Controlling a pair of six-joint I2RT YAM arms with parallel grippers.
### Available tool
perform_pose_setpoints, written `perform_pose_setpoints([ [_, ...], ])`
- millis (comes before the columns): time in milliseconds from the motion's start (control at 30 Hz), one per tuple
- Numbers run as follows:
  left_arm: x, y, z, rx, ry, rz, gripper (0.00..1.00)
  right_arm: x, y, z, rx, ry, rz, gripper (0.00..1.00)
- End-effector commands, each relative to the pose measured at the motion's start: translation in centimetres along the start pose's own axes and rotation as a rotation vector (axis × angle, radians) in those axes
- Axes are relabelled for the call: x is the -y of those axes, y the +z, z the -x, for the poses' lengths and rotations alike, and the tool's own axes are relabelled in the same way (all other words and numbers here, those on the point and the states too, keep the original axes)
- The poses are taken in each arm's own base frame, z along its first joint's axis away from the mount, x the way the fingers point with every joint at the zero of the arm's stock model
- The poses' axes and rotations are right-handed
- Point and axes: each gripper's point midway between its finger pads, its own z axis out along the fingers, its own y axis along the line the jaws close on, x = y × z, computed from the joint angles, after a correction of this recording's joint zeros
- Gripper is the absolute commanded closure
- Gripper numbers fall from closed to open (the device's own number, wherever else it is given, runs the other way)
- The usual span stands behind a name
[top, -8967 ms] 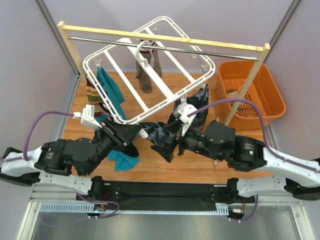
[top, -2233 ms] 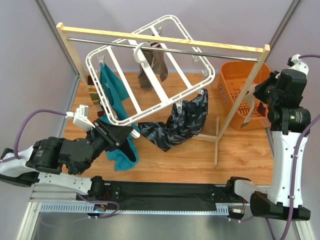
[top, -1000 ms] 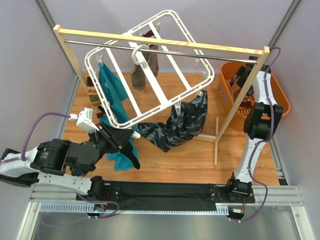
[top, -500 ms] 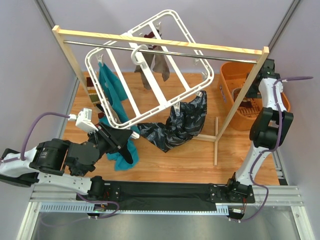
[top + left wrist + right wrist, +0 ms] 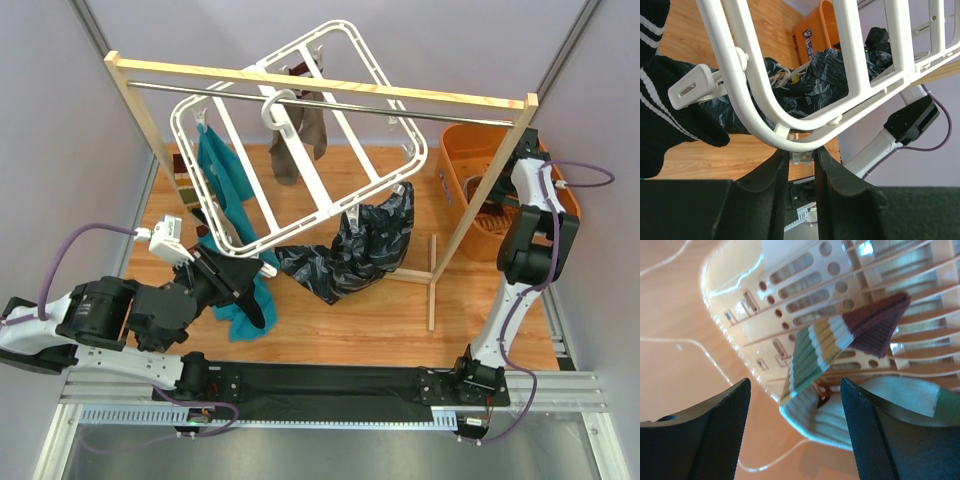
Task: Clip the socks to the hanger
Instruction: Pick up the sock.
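The white hanger [image 5: 315,180] hangs tilted from the rail. Clipped to it are a teal sock [image 5: 222,185], a grey-brown sock [image 5: 297,145] and a striped sock [image 5: 183,187] at the left edge. My left gripper [image 5: 802,159] sits under the hanger's near corner [image 5: 740,85], shut on a small white clip [image 5: 801,157] dangling there. A black sock with white stripes [image 5: 665,125] hangs at its left. My right gripper [image 5: 795,425] is open inside the orange basket [image 5: 740,300]. It stands just above a green, yellow and maroon striped sock [image 5: 840,340] and a pale sock [image 5: 870,412].
A wooden rack with a metal rail [image 5: 320,88] spans the scene, and its right post crosses in front of the orange basket [image 5: 560,190]. A dark patterned cloth [image 5: 365,245] hangs from the hanger's right side. More teal fabric [image 5: 240,315] lies by my left gripper.
The right arm has moved from by the hanger down into the basket and its jaws have narrowed a little. The grey-brown sock has swung slightly. The left gripper has kept its hold.
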Motion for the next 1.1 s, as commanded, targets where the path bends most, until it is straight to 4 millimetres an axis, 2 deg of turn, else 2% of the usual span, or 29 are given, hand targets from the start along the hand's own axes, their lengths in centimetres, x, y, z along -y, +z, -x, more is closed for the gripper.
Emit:
perform_pose_setpoints([
  [0, -2.0, -0.4, -1.1, -0.059, 0.08, 0.04, 1.0, -0.2, 1.1, 1.7, 0.087, 0.044, -0.003, 0.27],
  [133, -2.2, -0.4, -1.0, -0.06, 0.08, 0.045, 1.0, 0.4, 2.8, 1.6, 0.106, 0.04, -0.032, 0.31],
  [200, -2.4, -0.5, -1.0, -0.06, 0.081, 0.052, 1.0, -0.4, 3.0, 1.5, 0.104, 0.038, -0.014, 0.39],
  [300, -2.5, -0.5, -1.1, -0.064, 0.081, 0.057, 1.0, -0.2, 3.9, 1.8, 0.126, 0.027, -0.034, 0.46],
  [367, -2.5, -0.4, -1.2, -0.064, 0.082, 0.059, 1.0, -0.8, 4.1, 1.7, 0.124, 0.004, -0.024, 0.56],
  [400, -2.5, -0.4, -1.2, -0.064, 0.08, 0.059, 1.0, -1.1, 3.9, 1.6, 0.122, -0.011, -0.016, 0.68],
  [467, -2.4, -0.4, -1.3, -0.064, 0.087, 0.06, 1.0, -2.4, 3.2, 1.4, 0.106, -0.059, 0.028, 0.82],
  [500, -2.3, -0.4, -1.1, -0.062, 0.084, 0.055, 1.0, -3.4, 2.3, 1.2, 0.093, -0.08, 0.063, 0.92],
  [567, -2.0, -0.4, -1.1, -0.064, 0.093, 0.052, 1.0, -6.6, -0.2, 1.2, 0.092, -0.134, 0.169, 1.0],
  [633, -1.9, -0.5, -1.3, -0.073, 0.091, 0.049, 1.0, -8.2, -2.7, 1.5, 0.124, -0.299, 0.224, 1.0],
  [667, -1.7, -0.4, -1.4, -0.076, 0.086, 0.046, 1.0, -10.6, -5.4, 1.6, 0.148, -0.338, 0.3, 1.0],
  [700, -1.8, -0.4, -1.5, -0.078, 0.085, 0.046, 1.0, -11.2, -6.2, 1.8, 0.172, -0.47, 0.331, 1.0],
  [767, -1.7, -0.4, -1.5, -0.08, 0.074, 0.042, 1.0, -12.8, -9.0, 2.0, 0.192, -0.556, 0.407, 1.0],
  [800, -1.7, -0.4, -1.5, -0.079, 0.074, 0.04, 1.0, -12.6, -9.3, 1.8, 0.183, -0.619, 0.42, 1.0],
  [833, -1.7, -0.4, -1.5, -0.079, 0.074, 0.037, 1.0, -13.7, -11.9, 2.1, 0.208, -0.696, 0.494, 1.0],
  [867, -1.5, -0.4, -1.5, -0.079, 0.071, 0.029, 1.0, -14.0, -12.8, 1.9, 0.208, -0.75, 0.532, 1.0],
  [900, -1.5, -0.4, -1.6, -0.079, 0.073, 0.027, 1.0, -13.1, -12.6, 0.7, 0.149, -0.813, 0.553, 1.0],
  [933, -1.4, -0.4, -1.5, -0.077, 0.074, 0.025, 1.0, -13.3, -13.9, 0.6, 0.165, -0.899, 0.599, 1.0],
  [967, -1.4, -0.3, -1.5, -0.072, 0.077, 0.026, 1.0, -13.4, -16.8, 0.5, 0.175, -0.934, 0.65, 1.0],
  [1033, -1.4, -0.3, -1.0, -0.056, 0.072, 0.024, 1.0, -11.9, -18.9, -0.1, 0.154, -1.04, 0.684, 1.0],
  [1067, -1.4, -0.4, -0.8, -0.049, 0.074, 0.025, 1.0, -11.5, -22.8, 0.4, 0.192, -1.099, 0.738, 1.0],
])
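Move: The striped sock lies in the orange basket under the right hand's open fingers. Its middle is about 5 cm down, 4 cm to the right and 1 cm back, with its green end nearest the fingertips. A pale piece lies beside it, some 4 cm back of the hand, straight in line sideways and 6 cm down; the basket's middle is roughly 6 cm back, 2 cm left and 3 cm down. From the left hand the sock is about 38 cm ahead, 60 cm right and 32 cm below. Down into the basket goes the right hand, about 4 cm with a slight drift right, while its wide-open fingers close until they pinch the striped sock near its green end. Then it lifts fast, some 20 cm, swinging forward at first and then back and left, while the wrist turns counter-clockwise and the fingers tip up from steeply down by around 30 degrees, keeping their hold. ##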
